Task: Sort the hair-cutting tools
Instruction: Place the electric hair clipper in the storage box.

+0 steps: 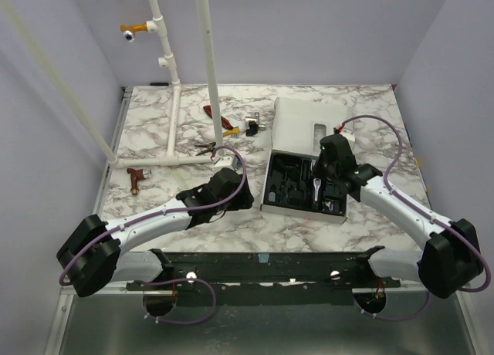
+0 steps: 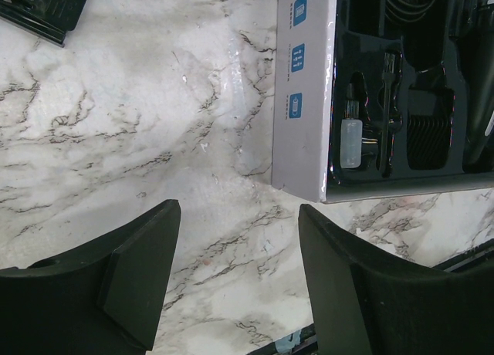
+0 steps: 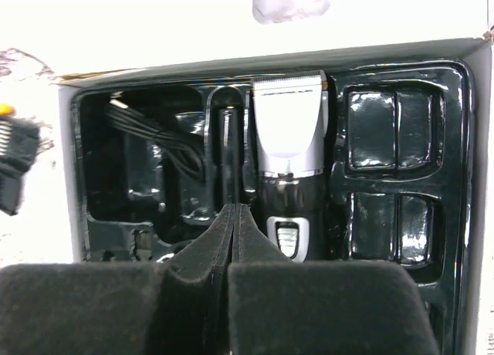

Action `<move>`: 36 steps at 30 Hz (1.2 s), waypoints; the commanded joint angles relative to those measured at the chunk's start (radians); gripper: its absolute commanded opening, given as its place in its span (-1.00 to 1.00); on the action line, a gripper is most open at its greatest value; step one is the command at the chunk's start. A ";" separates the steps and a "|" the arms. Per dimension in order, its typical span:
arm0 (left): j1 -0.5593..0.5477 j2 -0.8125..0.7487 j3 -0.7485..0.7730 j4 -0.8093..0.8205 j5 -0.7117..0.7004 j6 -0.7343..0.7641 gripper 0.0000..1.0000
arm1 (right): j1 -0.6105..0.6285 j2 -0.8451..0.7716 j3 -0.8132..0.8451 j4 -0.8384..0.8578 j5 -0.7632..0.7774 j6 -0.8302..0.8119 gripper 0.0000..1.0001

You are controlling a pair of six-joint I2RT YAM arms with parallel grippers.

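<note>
A white box (image 1: 266,187) holds a black moulded tray with the hair-cutting tools. The slim black clipper (image 3: 289,150) with its silver blade end lies in the tray's middle slot, next to a coiled black cable (image 3: 154,139). My right gripper (image 3: 237,210) hangs over the tray just left of the clipper, shut, pads pressed together with nothing between them. A black comb guard (image 3: 15,163) lies outside the box on the marble. My left gripper (image 2: 239,216) is open over bare marble near the box's white side (image 2: 305,100). The black guard (image 2: 38,8) lies beyond it.
The tray also holds a small bottle (image 2: 351,143), a brush (image 2: 388,100) and a guard (image 2: 428,131). The white lid (image 1: 305,123) lies behind the box. Red- and yellow-handled tools (image 1: 220,122), a reddish-brown T piece (image 1: 135,177) and a white pipe frame (image 1: 174,116) stand at back left.
</note>
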 commanded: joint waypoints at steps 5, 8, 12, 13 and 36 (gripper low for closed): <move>-0.005 -0.022 -0.012 0.010 -0.009 -0.009 0.29 | -0.041 0.080 -0.031 0.066 -0.004 0.013 -0.99; -0.005 -0.019 -0.011 0.012 -0.009 -0.010 0.29 | -0.046 0.082 -0.048 0.066 0.014 0.011 -0.99; -0.005 -0.007 -0.006 0.014 -0.005 -0.008 0.29 | -0.052 0.084 -0.074 0.066 0.017 0.012 -0.99; -0.005 -0.005 -0.003 0.013 -0.003 -0.007 0.29 | -0.054 0.085 -0.079 0.066 0.016 0.013 -0.99; 0.030 0.058 0.098 0.039 0.029 0.083 0.30 | -0.054 -0.387 -0.128 0.088 -0.186 -0.034 0.21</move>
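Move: The hair clipper already lies in its slot in the storage box, its middle about 6 cm below the right hand's shut fingers, 3 cm back and 2 cm to the right. The coiled cable is roughly 2 cm ahead and 6 cm left of that hand, the comb some 5 cm back and 4 cm left, and an empty compartment 3 cm back and 7 cm right, all at the clipper's height. From the left hand the clipper is some 17 cm right, 3 cm ahead and slightly lower. Down onto the clipper goes the right hand, fingers still shut, sinking about 5 cm while easing 2 cm to the right, and it pauses low over the clipper's body; contact there can't be seen. Then it lifts quickly, nearly 15 cm straight up off the box, its fingertips tipping up some 20 degrees as the fingers spread to over half open. ##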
